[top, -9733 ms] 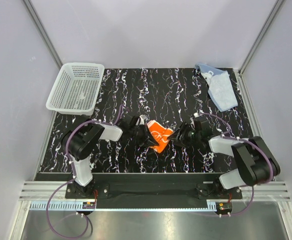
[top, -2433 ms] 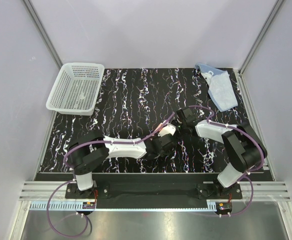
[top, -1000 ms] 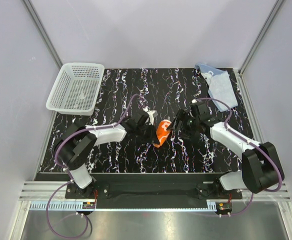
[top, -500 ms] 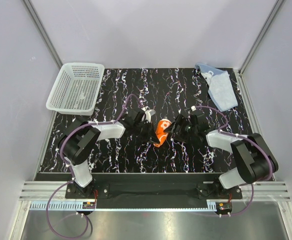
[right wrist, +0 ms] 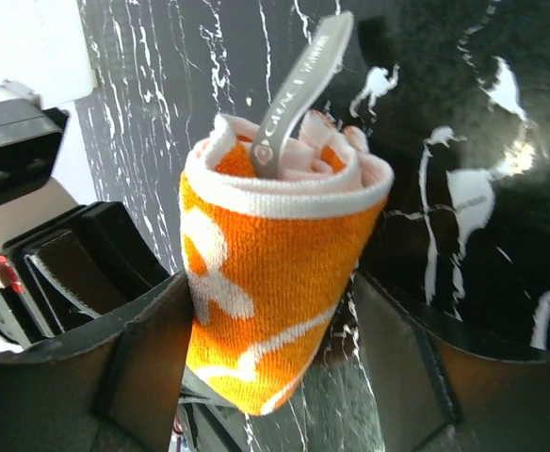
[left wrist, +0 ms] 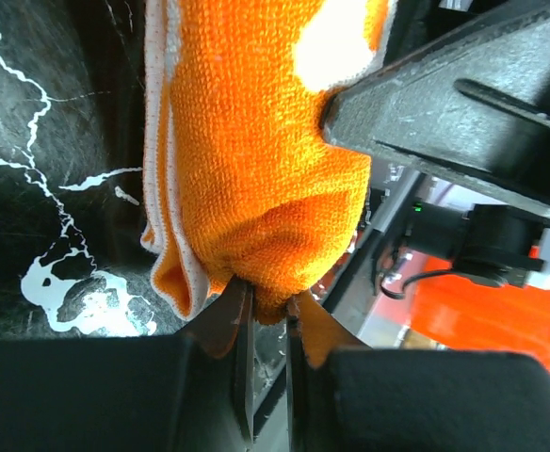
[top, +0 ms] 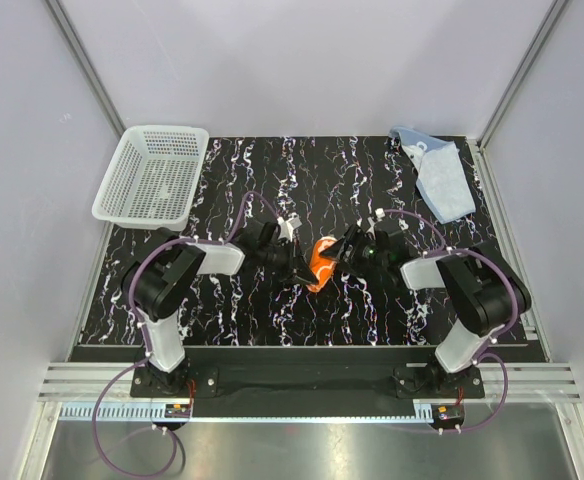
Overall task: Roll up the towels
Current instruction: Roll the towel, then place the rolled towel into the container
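Observation:
The orange towel (top: pixel 321 263) with white prints is rolled into a short tube near the table's middle. My left gripper (top: pixel 298 262) is shut on one end of the orange towel (left wrist: pixel 256 169), pinching a fold between its narrow jaws (left wrist: pixel 267 306). My right gripper (top: pixel 346 256) stands open astride the roll (right wrist: pixel 275 217). Its left finger (right wrist: pixel 153 348) touches the cloth and its right finger (right wrist: pixel 407 358) stands a little apart. A thin grey label (right wrist: pixel 299 89) pokes out of the roll's far end. The light blue towel (top: pixel 442 175) lies crumpled at the back right.
A white mesh basket (top: pixel 152 175) sits at the back left corner of the black marbled table (top: pixel 272 190). Grey walls close in the table on three sides. Both arm bases stand at the near edge.
My right gripper has come in from the right around the orange roll and its jaws have widened a little. The left gripper now pinches the cloth, and the roll has barely shifted.

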Controlling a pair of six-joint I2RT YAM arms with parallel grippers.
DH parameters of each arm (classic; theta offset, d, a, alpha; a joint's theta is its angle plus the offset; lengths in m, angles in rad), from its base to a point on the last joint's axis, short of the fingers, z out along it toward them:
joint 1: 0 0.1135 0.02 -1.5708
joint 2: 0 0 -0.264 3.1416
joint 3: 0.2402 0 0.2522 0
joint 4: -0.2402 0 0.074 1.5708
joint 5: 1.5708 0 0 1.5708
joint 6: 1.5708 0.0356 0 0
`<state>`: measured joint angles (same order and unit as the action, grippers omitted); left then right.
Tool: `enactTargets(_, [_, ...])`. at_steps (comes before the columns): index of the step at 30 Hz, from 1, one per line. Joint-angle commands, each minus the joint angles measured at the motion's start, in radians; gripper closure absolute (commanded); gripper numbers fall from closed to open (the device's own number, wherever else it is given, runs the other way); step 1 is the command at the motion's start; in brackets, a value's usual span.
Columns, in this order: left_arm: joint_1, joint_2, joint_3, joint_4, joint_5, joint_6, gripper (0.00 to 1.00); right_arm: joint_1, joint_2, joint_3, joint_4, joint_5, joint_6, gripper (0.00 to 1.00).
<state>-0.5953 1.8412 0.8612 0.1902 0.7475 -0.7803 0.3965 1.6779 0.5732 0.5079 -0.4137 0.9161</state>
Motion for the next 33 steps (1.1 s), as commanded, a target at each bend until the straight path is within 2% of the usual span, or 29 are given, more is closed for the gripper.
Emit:
enactTargets(1, [0.015,0.026,-0.025,0.098,0.078,-0.048,1.0,0.021,0.049,-0.012,0.093,0.003,0.007,0.27])
enactTargets(7, [0.023,0.053,-0.048,0.199,0.134,-0.108,1.0,0.044,0.111,-0.015,0.179,0.0,0.04,0.36])
enactTargets(11, [0.032,0.069,-0.07,0.297,0.18,-0.186,1.0,0.057,0.131,-0.015,0.225,-0.005,0.063,0.6])
enactTargets(12, [0.034,0.07,-0.076,0.354,0.19,-0.206,1.0,0.061,0.132,-0.013,0.23,-0.014,0.069,0.71])
enactTargets(15, [0.038,0.053,-0.09,0.39,0.201,-0.237,0.93,0.059,0.106,-0.001,0.19,-0.02,0.058,0.83])
enactTargets(16, [0.038,0.04,-0.093,0.382,0.193,-0.234,0.88,0.059,0.073,0.014,0.163,-0.019,0.049,0.85])
enactTargets(17, [0.038,0.009,-0.094,0.364,0.184,-0.212,0.72,0.059,0.054,0.023,0.132,-0.019,0.038,0.86])
enactTargets(20, [0.038,-0.074,-0.079,0.224,0.132,-0.127,0.52,0.059,-0.033,0.054,0.005,-0.005,-0.008,0.87])
enactTargets(21, [0.038,-0.094,-0.071,0.154,0.119,-0.107,0.5,0.059,-0.056,0.063,-0.061,0.003,-0.034,0.87])
enactTargets(24, [0.045,-0.172,-0.076,0.095,0.096,-0.073,0.44,0.058,-0.145,0.085,-0.176,0.018,-0.074,0.88])
enactTargets(28, [0.052,-0.261,-0.074,0.092,0.07,-0.094,0.4,0.061,-0.266,0.114,-0.299,0.033,-0.108,0.89])
enactTargets(33, [0.054,-0.295,-0.038,0.138,0.09,-0.145,0.39,0.059,-0.366,0.155,-0.425,0.061,-0.14,0.9])
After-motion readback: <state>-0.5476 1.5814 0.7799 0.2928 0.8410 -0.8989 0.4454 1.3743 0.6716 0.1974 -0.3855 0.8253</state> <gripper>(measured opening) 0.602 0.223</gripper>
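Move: Some 4 cm to the right hand's left and 2 cm back is the middle of the rolled orange towel, about 1 cm below that hand, between its open fingers. The towel's tag sticks out about 5 cm ahead and 3 cm left of the right hand; the blue towel lies roughly 17 cm ahead and 22 cm to its right, 3 cm lower. From the left hand, pinching the roll's near end, the roll's middle is about 5 cm ahead and 2 cm right, nearly level. Sliding some 2 cm left and 1 cm down over the roll, the right hand closes its wide-open fingers and pinches the towel below its tagged far end, then lifts it nearly 10 cm, easing slightly back and right. The left hand stays low at first, opens to let go of the near end, and rises about 9 cm alongside, its fingertips tipping slightly up. ##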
